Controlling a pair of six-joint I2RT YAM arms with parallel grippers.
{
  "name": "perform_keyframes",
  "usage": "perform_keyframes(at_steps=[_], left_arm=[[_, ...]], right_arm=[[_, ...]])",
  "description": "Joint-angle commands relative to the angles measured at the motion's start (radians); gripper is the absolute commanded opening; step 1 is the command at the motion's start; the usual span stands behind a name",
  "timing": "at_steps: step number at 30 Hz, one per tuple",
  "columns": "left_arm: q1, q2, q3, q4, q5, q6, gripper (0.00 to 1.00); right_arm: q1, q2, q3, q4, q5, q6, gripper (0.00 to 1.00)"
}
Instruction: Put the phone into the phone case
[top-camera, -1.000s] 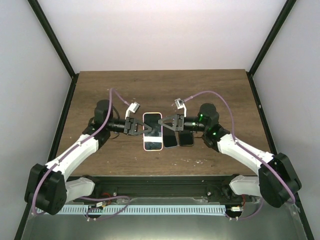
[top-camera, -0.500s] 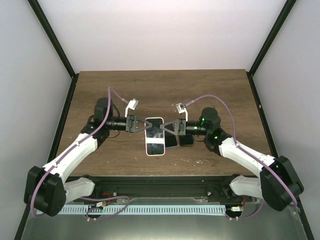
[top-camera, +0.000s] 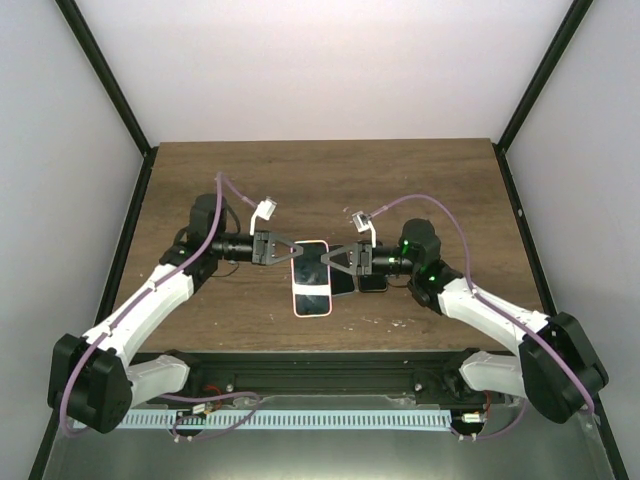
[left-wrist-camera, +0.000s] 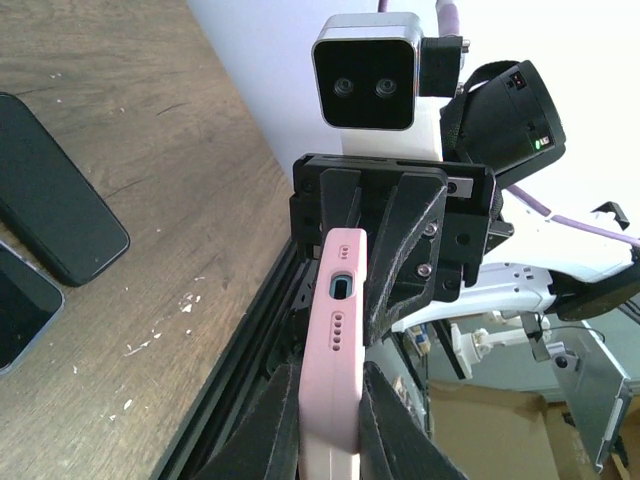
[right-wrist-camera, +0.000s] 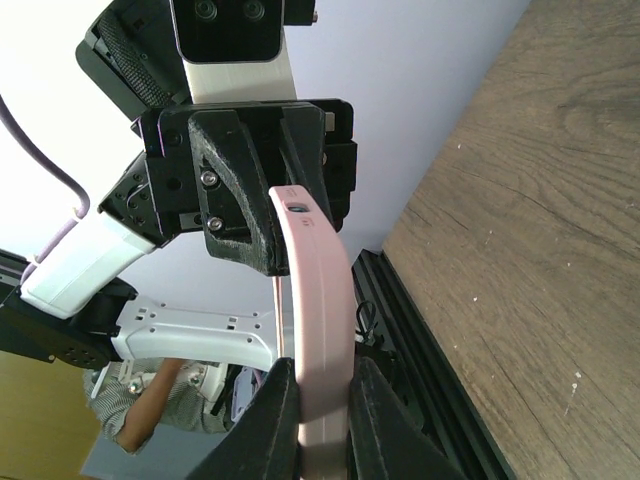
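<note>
The pink phone case (top-camera: 311, 280), dark face up, hangs well above the table between both arms. My left gripper (top-camera: 293, 252) is shut on its left top corner, and my right gripper (top-camera: 329, 259) is shut on its right top edge. In the left wrist view the case (left-wrist-camera: 335, 330) stands edge-on between the fingers (left-wrist-camera: 265, 420), with its port hole showing. The right wrist view shows the case (right-wrist-camera: 318, 300) bowed slightly between the pads (right-wrist-camera: 275, 410). Two dark phones (top-camera: 345, 284) (top-camera: 374, 283) lie flat on the table under the right gripper. I cannot tell whether a phone sits inside the case.
The two dark phones (left-wrist-camera: 50, 205) (left-wrist-camera: 15, 315) lie side by side on the brown wooden table (top-camera: 240, 180). A black rail (top-camera: 320, 365) runs along the near table edge. White walls and black posts (top-camera: 105, 85) enclose the sides.
My left gripper has closed onto the case. The case has shifted slightly toward the near edge, with my right gripper following it.
</note>
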Motion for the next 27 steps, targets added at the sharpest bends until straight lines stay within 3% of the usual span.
perform_keyframes(at_steps=[1,5,8,15,19,23,27], left_arm=[[0.018,-0.022,0.049,-0.048,-0.036,0.06,0.0],[0.018,-0.031,0.063,-0.105,-0.057,0.089,0.14],[0.02,-0.039,0.059,-0.117,-0.065,0.085,0.31],[0.019,-0.059,0.072,-0.188,-0.094,0.085,0.48],[0.018,-0.097,0.027,-0.167,-0.067,0.008,0.62],[0.018,-0.149,-0.073,-0.041,-0.036,-0.132,0.66],[0.011,-0.149,-0.117,-0.049,-0.022,-0.156,0.65]], right_arm=[[-0.005,-0.015,0.004,0.021,-0.004,0.014,0.01],[-0.004,-0.012,0.001,0.02,0.008,0.025,0.01],[-0.004,-0.014,-0.006,0.028,0.015,0.036,0.01],[-0.004,-0.027,0.0,0.03,0.054,0.078,0.01],[-0.004,-0.061,0.008,0.046,0.129,0.113,0.01],[-0.004,-0.072,0.009,0.087,0.186,0.165,0.01],[-0.004,-0.07,0.007,0.127,0.222,0.197,0.01]])
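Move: The phone in its pink case hangs between the two hands, each already pinching a long edge near the far end. Its middle lies about 4 cm back, 3 cm right and 3 cm below the left fingertips, and about 4 cm back, 3 cm left and 3 cm below the right ones. On the table, some 23 cm under the right hand and 13 cm ahead of it, lie the near black phone, 5 cm to its right, and the far black phone, 13 cm to its right. Opening wide, the left fingers let go of the case's left edge; the hand eases about 1 cm left, then draws back some 2 cm along that side. The right fingers keep their pinch on the opposite edge, dip about 1 cm, then carry the case some 2 cm forward and back up while swinging it about 10 degrees clockwise. ##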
